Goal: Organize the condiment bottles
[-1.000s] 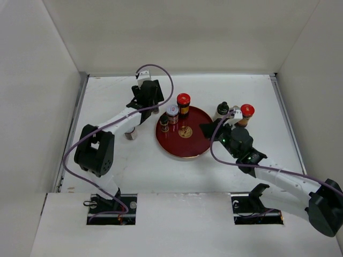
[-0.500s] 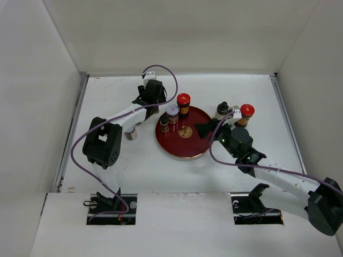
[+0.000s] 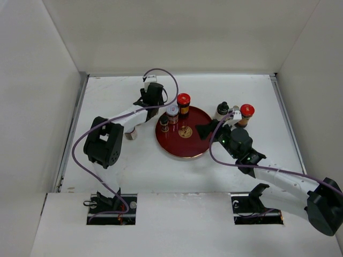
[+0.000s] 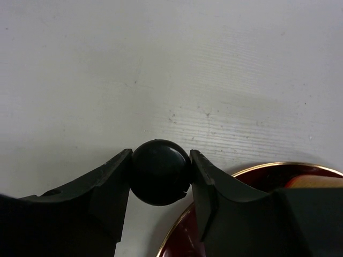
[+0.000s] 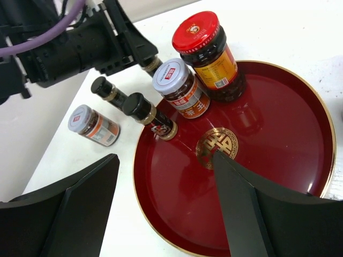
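Observation:
In the left wrist view my left gripper (image 4: 159,160) is shut on the round black cap of a small dark bottle (image 4: 159,172), just outside the red tray's gold rim (image 4: 252,169). On the tray (image 5: 252,160) stand a red-capped jar (image 5: 209,53), a white-lidded jar (image 5: 179,88) and a black-capped bottle (image 5: 147,113). Another black-capped bottle (image 5: 107,90) and a silver-lidded jar (image 5: 94,126) stand on the table left of the tray. My right gripper (image 5: 165,160) hangs open over the tray's right side with nothing between its fingers.
To the right of the tray (image 3: 184,142) a black-capped bottle (image 3: 222,110) and a red-capped jar (image 3: 246,112) stand close to my right arm. White walls enclose the table on three sides. The left arm's purple cable (image 3: 161,72) loops above its wrist.
My left gripper moved right toward the tray's upper-left edge and closed on the black cap. My right gripper has opened over the tray.

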Controlling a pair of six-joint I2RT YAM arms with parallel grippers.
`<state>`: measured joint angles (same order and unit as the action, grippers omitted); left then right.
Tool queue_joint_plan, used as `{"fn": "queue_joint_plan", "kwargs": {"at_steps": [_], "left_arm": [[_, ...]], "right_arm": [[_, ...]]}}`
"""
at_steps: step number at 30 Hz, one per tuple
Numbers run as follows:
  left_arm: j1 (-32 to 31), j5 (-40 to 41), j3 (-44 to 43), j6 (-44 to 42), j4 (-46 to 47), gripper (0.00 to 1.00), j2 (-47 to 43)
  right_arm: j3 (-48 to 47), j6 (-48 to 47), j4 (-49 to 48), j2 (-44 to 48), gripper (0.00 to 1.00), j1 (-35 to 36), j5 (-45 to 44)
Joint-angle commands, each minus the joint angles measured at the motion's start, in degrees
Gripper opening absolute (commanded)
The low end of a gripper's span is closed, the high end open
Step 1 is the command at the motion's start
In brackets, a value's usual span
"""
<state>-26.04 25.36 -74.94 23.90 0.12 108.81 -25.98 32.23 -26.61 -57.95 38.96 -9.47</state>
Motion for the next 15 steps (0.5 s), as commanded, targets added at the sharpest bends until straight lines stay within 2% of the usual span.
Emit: {"fn": "queue_joint_plan", "kwargs": {"at_steps": [1, 9, 15], "left_arm": [[-1.7, 2.7, 2.6, -0.9, 1.4, 0.27, -10.0], [-6.8, 6.8, 15.6, -1.1, 0.8, 0.26, -26.4], [-11.1, 9.7, 22.9, 0.2, -5.3, 0.26, -34.5]], "right_arm": [[-0.1, 0.6, -3.1, 0.0, 0.78, -0.5, 0.6], [-0.1, 0.6, -3.0, 0.2, 0.78, -0.5, 0.7], [0.0, 0.6, -2.8, 0.6, 0.79, -0.5, 0.5]]}}
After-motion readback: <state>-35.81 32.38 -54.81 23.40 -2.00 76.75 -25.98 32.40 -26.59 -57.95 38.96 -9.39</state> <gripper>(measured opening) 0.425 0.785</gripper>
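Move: My left hand already grips the black-capped bottle by its cap, beyond the tray's left rim. The tray's middle lies about 11 cm back and 14 cm right, some 8 cm lower. On it, the small bottle stands roughly 10 cm back and 4 cm right of my hand, the white-lid jar 5 cm back and 8 cm right; a loose bottle is about 6 cm back, 9 cm left. From my right hand, the tray's middle is about 9 cm ahead, 8 cm left, 16 cm down. With the cap still pinched, I lift the black-capped bottle off the table and draw my left hand back about 12 cm while rising some 9 cm, passing between the loose bottle and the tray's jars. My fingertips tip up around 10 degrees on the way. The climb levels out at the end while the backward pull goes on. ##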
